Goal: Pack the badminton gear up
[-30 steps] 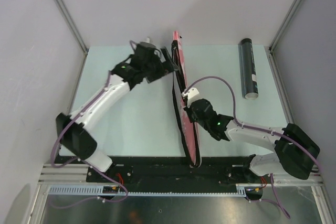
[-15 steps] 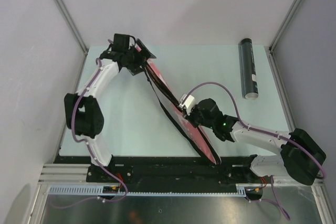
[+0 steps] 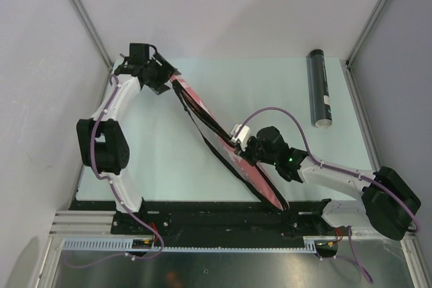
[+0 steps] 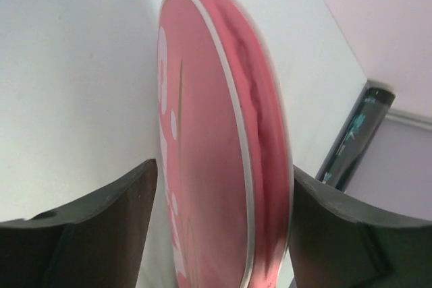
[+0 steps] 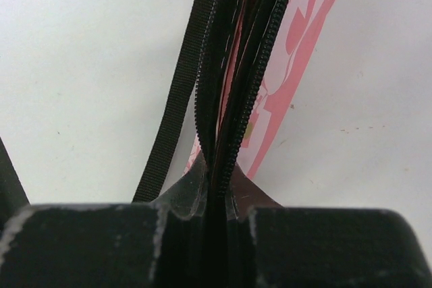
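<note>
The pink racket bag (image 3: pixel 260 180) stands on its edge, running diagonally from far left to near right. At its far end, my left gripper (image 3: pixel 164 80) straddles it. In the left wrist view the bag (image 4: pixel 202 133) leans against the right finger (image 4: pixel 337 227), with a gap to the left finger (image 4: pixel 101 220). My right gripper (image 3: pixel 244 148) is shut on the bag's black zipper edge (image 5: pixel 226 85) near its middle. The black strap (image 5: pixel 179 92) hangs loose beside it. The black tube (image 3: pixel 319 89) lies at the far right of the table.
Grey walls with metal corner posts (image 3: pixel 84 18) close in the table on the left, back and right. The left arm's elbow (image 3: pixel 101 146) sits near the left wall. The tube (image 4: pixel 351 133) shows beyond the bag in the left wrist view.
The bag's far end swung left, turning it from nearly straight to diagonal. The left arm moved left with it and its jaws narrowed a little. The right gripper kept its hold.
</note>
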Robot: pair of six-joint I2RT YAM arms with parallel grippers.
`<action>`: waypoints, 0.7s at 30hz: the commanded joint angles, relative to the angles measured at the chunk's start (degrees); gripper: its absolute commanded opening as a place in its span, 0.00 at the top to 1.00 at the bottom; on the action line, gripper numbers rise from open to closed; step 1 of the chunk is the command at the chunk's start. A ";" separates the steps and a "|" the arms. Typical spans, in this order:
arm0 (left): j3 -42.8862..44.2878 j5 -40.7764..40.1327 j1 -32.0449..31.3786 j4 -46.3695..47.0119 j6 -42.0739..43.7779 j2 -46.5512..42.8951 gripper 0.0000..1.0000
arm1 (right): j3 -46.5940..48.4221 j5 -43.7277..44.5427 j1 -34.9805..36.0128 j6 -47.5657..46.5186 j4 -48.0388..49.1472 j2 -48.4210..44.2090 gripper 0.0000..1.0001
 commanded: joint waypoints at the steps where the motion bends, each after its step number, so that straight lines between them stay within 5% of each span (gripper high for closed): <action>1: 2.42 2.77 0.22 0.80 -0.11 0.57 0.41 | -0.22 -1.82 0.35 -2.03 3.85 -2.12 1.00; 5: 0.49 0.85 0.75 0.89 -0.11 -1.27 0.71 | -0.22 0.02 -1.05 -0.55 4.38 -2.56 1.00; 7: -0.74 0.57 1.19 0.89 -0.20 -2.59 0.88 | -0.13 2.22 -2.36 1.90 6.04 -2.56 0.75; 9: -2.05 0.92 1.19 0.89 -0.46 -4.35 0.96 | 2.32 3.98 -2.64 4.19 6.75 -2.29 0.30; 12: -4.94 1.19 1.19 0.89 -2.30 -6.81 1.00 | 9.43 6.52 -2.64 15.77 7.54 -0.19 0.16; 16: -9.35 0.75 1.10 0.80 -6.25 -10.59 1.00 | 20.85 11.80 -0.71 32.75 6.67 7.45 0.15; 21: -13.48 2.51 1.10 0.45 -10.47 -14.72 1.00 | 31.32 16.20 6.40 24.99 11.31 18.44 0.23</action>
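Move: The badminton bag's far end stands on edge between the left hand's open fingers, about 1 cm ahead, 1 cm right and just below; the zipper edges held by the right hand are roughly 25 cm back and 24 cm right. From the right hand that far end is some 25 cm ahead, 24 cm left and 7 cm up, the bag's near end about 20 cm back and 15 cm right, the black tube 22 cm ahead and 31 cm right, 8 cm down. The left fingers close on the edge of the bag's far end first, pinching it, and then the hand draws it back towards the base about 4 cm, drifting slightly left. Meanwhile the right hand opens wide, lets go of the zipper edges and swings up some 13 cm, left and forward about 8 cm each, over the bag towards its far end, its left side rolling up roughly 25 degrees. ##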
